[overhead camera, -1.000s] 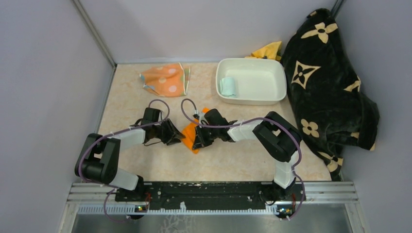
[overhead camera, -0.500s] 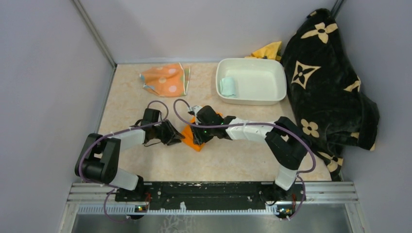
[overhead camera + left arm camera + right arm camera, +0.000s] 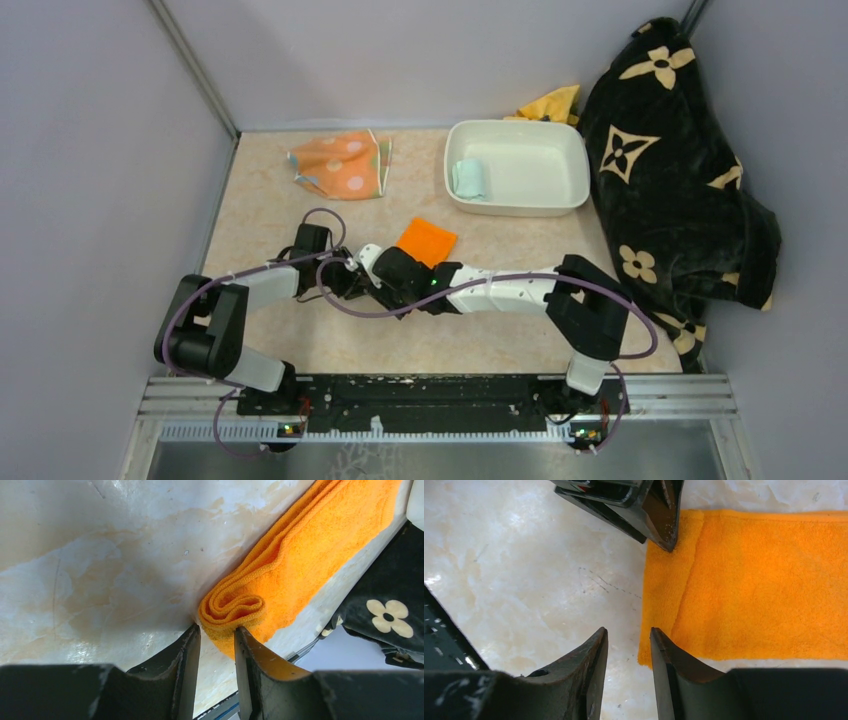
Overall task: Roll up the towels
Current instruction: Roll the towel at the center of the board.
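Observation:
The orange towel (image 3: 427, 240) lies flat mid-table, and its near end is curled into a small roll (image 3: 234, 606). My left gripper (image 3: 216, 637) is mostly shut, pinching that rolled end between its fingers. Part open, my right gripper (image 3: 628, 636) sits over bare table at the orange towel's (image 3: 764, 580) near corner, close beside the left gripper's fingers (image 3: 659, 515). The mint towel (image 3: 468, 178) lies rolled in the white tub (image 3: 560, 195). At the back left the polka-dot towel (image 3: 340, 163) is spread out loosely.
A big black blanket with tan flowers (image 3: 680, 170) is heaped along the right side. A yellow cloth (image 3: 552, 103) peeks out behind the tub. Both arms meet in the middle of the marble tabletop (image 3: 260, 210). Grey walls close in the left and back.
My right gripper has opened and let go of the orange towel, then risen a little beside the left gripper. The towel's far part now lies uncovered. The left arm held still.

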Controlling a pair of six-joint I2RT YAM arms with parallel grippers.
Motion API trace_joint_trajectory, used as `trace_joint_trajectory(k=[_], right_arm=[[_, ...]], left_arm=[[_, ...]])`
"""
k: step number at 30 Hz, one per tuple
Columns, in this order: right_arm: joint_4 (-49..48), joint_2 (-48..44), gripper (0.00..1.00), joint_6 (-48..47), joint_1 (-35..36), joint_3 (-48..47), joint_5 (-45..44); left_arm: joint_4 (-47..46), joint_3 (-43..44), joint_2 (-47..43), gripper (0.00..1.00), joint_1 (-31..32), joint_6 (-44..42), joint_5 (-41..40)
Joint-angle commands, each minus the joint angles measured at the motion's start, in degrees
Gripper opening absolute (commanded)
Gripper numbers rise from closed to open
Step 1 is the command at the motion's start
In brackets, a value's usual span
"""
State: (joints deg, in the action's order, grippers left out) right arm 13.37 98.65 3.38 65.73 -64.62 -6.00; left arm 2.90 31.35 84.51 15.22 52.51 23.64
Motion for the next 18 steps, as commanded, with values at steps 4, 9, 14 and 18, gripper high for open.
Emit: trace_joint_trajectory(k=[4,9,14,18], right_arm=[[-0.33,3.74,0.37,-3.33,0.05,-2.95,-5.21],[0.53,6.21,0.38,-4.45,0.07,-2.93,-6.11],[1.72,9.75,0.39,-5.54,0.02,-2.87,-6.80],[2.05,11.93,0.41,-7.04,0.02,-1.97,-7.42]], left_arm=[[4.21,-2.40,2.50,0.39,-0.10,-1.71,-6.56],[4.48,-2.02,2.80,0.39,-0.11,-1.97,-6.64],[4.56,-1.82,3.01,0.40,-0.11,-2.06,-6.72],[4.99,-1.19,3.43,0.43,-0.11,-2.51,-6.86]])
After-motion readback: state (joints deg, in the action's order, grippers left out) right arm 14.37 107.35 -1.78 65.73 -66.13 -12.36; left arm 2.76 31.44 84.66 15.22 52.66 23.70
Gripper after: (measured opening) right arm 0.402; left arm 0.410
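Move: The end of the roll nearest the robot lies about 2 cm ahead of the right hand, 2 cm to its right and 6 cm below. The towel's flat part runs out beyond it, its middle some 11 cm ahead and 5 cm right. The tray stands about 30 cm ahead, 23 cm right. The left hand still has the roll's left end between its fingers; the near end is some 5 cm back and 4 cm right of it. With half-open fingers the right hand comes down astride the roll's near end, its inner finger reaching the orange cloth. It sinks about 5 cm, drifting some 2 cm each forward and to the right, while the fingers tip roughly 10 degrees steeper and don't close. The left hand stays put, fingers still around the other end. ##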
